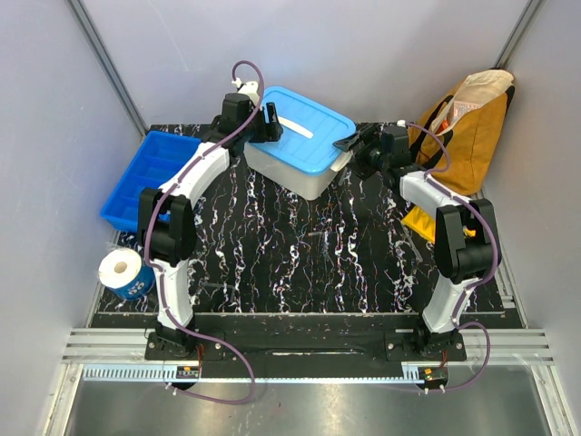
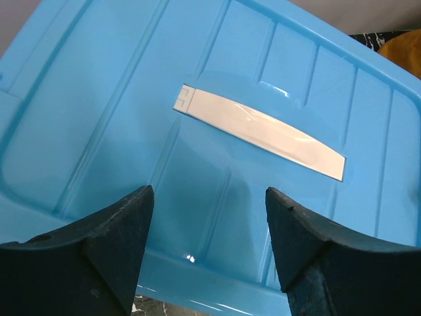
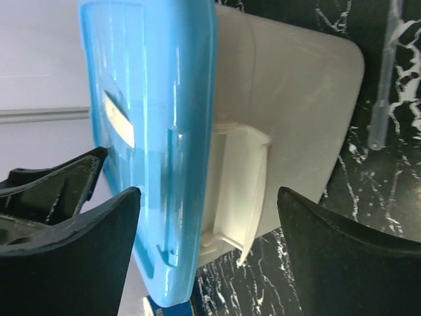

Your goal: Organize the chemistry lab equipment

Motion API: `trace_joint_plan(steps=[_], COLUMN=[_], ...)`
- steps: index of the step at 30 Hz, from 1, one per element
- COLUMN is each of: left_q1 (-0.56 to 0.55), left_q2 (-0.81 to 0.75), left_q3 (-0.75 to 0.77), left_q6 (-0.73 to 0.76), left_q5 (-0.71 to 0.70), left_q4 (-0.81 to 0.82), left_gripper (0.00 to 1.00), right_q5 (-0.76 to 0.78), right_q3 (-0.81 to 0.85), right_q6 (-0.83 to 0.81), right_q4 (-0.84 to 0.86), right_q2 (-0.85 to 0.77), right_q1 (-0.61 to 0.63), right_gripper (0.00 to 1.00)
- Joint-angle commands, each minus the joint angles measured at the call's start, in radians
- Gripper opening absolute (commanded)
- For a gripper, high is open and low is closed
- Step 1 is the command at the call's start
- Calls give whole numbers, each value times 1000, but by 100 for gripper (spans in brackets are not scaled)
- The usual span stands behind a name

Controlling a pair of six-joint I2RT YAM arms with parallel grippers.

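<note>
A white storage box (image 1: 309, 171) with a light blue lid (image 1: 304, 127) stands at the back middle of the black marbled table (image 1: 300, 254). My left gripper (image 1: 270, 123) is open and empty, hovering over the lid's left edge; the lid (image 2: 131, 118) and its white handle strip (image 2: 260, 131) fill the left wrist view between the fingers (image 2: 99, 250). My right gripper (image 1: 349, 145) is open and empty at the box's right end. Its jaws stand on either side of the lid's edge (image 3: 158, 131) and the white latch (image 3: 237, 184), without touching them. A clear plastic pipette (image 3: 385, 85) lies on the table beside the box.
A dark blue open tray (image 1: 150, 177) sits at the back left. A white roll in a blue cup (image 1: 123, 272) stands at the table's left edge. A yellow bag (image 1: 463, 136) leans at the back right, close behind the right arm.
</note>
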Motion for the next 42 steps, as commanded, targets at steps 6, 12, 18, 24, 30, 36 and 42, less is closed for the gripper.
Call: trace_joint_plan(steps=[6,12,18,24,30,36,42], left_q1=[-36,-38,-41,-49,-53,-53,-53], left_q2=[9,7,10,15,1,-7,-16], left_q3=[-36,-36,-37,-39,-51,-60,-72], left_q6=[-27,-29,-33,-33,-32,-30,-32], left_q5=[35,33,35,35,28,22,18], left_q4=[-46,-46,-46,-51,-52,-58,-55], left_gripper=[72,72,72,72,72,72,71], right_q5=[-47,-41,-55,-38,-7,29,135], right_q3=[-21,-13,-27,-22,27,67,194], right_q6=[102,119,141,113,59,12,-112], right_q4=[185,199,243,229,105,12,-211], right_q2=[15,41,55,31,18,5,-3], right_q1=[17,32,34,34,35,40,70], right_gripper=[87,87,84,71,52,37,36])
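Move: The right hand is open at the right end of the lidded white tub; the lid's right rim and tub handle lie about 3 cm left and 2 cm ahead, nearly level. The lid's middle is some 9 cm left and 6 cm ahead. The yellow bag stands roughly 25 cm right and 6 cm ahead, lower. From the left hand, at the lid's left end, that rim is about 14 cm right and 4 cm back. The right hand eases some 2.5 cm left, pinches lid rim and tub handle together, then draws slightly right. ##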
